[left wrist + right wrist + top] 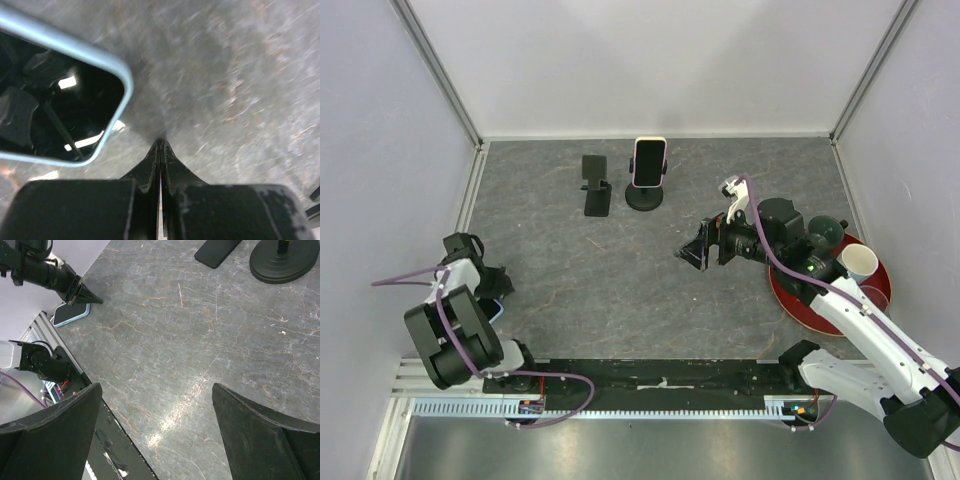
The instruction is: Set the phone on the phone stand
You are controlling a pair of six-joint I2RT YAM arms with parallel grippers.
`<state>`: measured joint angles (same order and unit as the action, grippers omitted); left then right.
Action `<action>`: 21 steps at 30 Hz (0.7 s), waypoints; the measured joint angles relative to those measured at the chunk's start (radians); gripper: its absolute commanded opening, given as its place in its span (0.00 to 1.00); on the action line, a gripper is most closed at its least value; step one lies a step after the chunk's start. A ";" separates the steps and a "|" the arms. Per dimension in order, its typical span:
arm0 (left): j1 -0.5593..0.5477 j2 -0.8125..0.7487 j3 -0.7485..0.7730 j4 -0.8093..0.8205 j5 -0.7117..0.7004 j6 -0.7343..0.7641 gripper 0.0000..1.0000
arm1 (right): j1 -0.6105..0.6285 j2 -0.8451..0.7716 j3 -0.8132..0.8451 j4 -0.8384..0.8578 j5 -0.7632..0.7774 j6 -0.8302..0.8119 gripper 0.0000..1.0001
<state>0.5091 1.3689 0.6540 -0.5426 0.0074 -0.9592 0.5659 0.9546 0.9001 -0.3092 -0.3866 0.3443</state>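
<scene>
The phone [55, 100], dark-screened in a light blue case, lies flat at the table's near left corner [493, 309] [71, 313]. My left gripper [161, 142] is shut and empty. Its tip rests just off the phone's right edge, low over the table [504, 289] [96, 301]. An empty black phone stand [595, 186] stands at the back centre, its base showing in the right wrist view [216, 252]. Beside it a round-based stand [645, 196] holds a pink-edged phone [648, 161]. My right gripper [692, 251] [156, 388] hangs wide open over the middle of the table, holding nothing.
A red tray [798, 308] at the right carries a dark green cup [823, 235] and a white cup [860, 262], partly under my right arm. White walls close the table on three sides. A metal rail [650, 405] runs along the near edge.
</scene>
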 measured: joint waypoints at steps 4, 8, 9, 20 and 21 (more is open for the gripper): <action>-0.008 -0.091 -0.032 -0.083 -0.009 -0.006 0.02 | 0.000 0.000 0.000 0.000 0.001 0.000 0.98; -0.006 -0.192 0.013 -0.172 -0.118 0.005 0.63 | 0.000 0.007 0.000 0.000 0.000 0.000 0.98; 0.000 -0.222 0.027 -0.190 -0.159 0.006 0.67 | 0.000 0.008 0.000 0.000 0.000 0.000 0.98; 0.422 -0.224 0.096 -0.252 -0.312 0.027 0.97 | 0.021 0.019 0.000 0.001 -0.017 0.000 0.98; 0.441 -0.209 0.096 -0.256 -0.312 0.027 0.97 | 0.027 0.025 0.000 0.001 -0.022 0.000 0.98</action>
<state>0.9497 1.1599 0.7498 -0.7990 -0.3042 -0.9318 0.5934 0.9794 0.9001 -0.3080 -0.4084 0.3447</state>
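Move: The blue-framed phone lies flat on the table, its middle some 9 cm back and 9 cm left of the left hand and about a centimetre below it, its near corner just beside the shut fingertips. From that hand the small black stand is roughly 22 cm ahead and 20 cm right, and the pink phone on its stand about 23 cm ahead and 31 cm right. The blue-framed phone is around 48 cm left of the right hand, 8 cm back and 25 cm below. Back and to the left goes the left hand, about 11 cm each way, rising some 8 cm from beside the blue-framed phone's corner and then dipping 2 cm over it. Early on it edges back alone before swinging left. The shut fingers spread fully on the way, and the wrist turns roughly 30 degrees counter-clockwise with some tilt, bringing the phone between the open fingers' lines without touching it. ##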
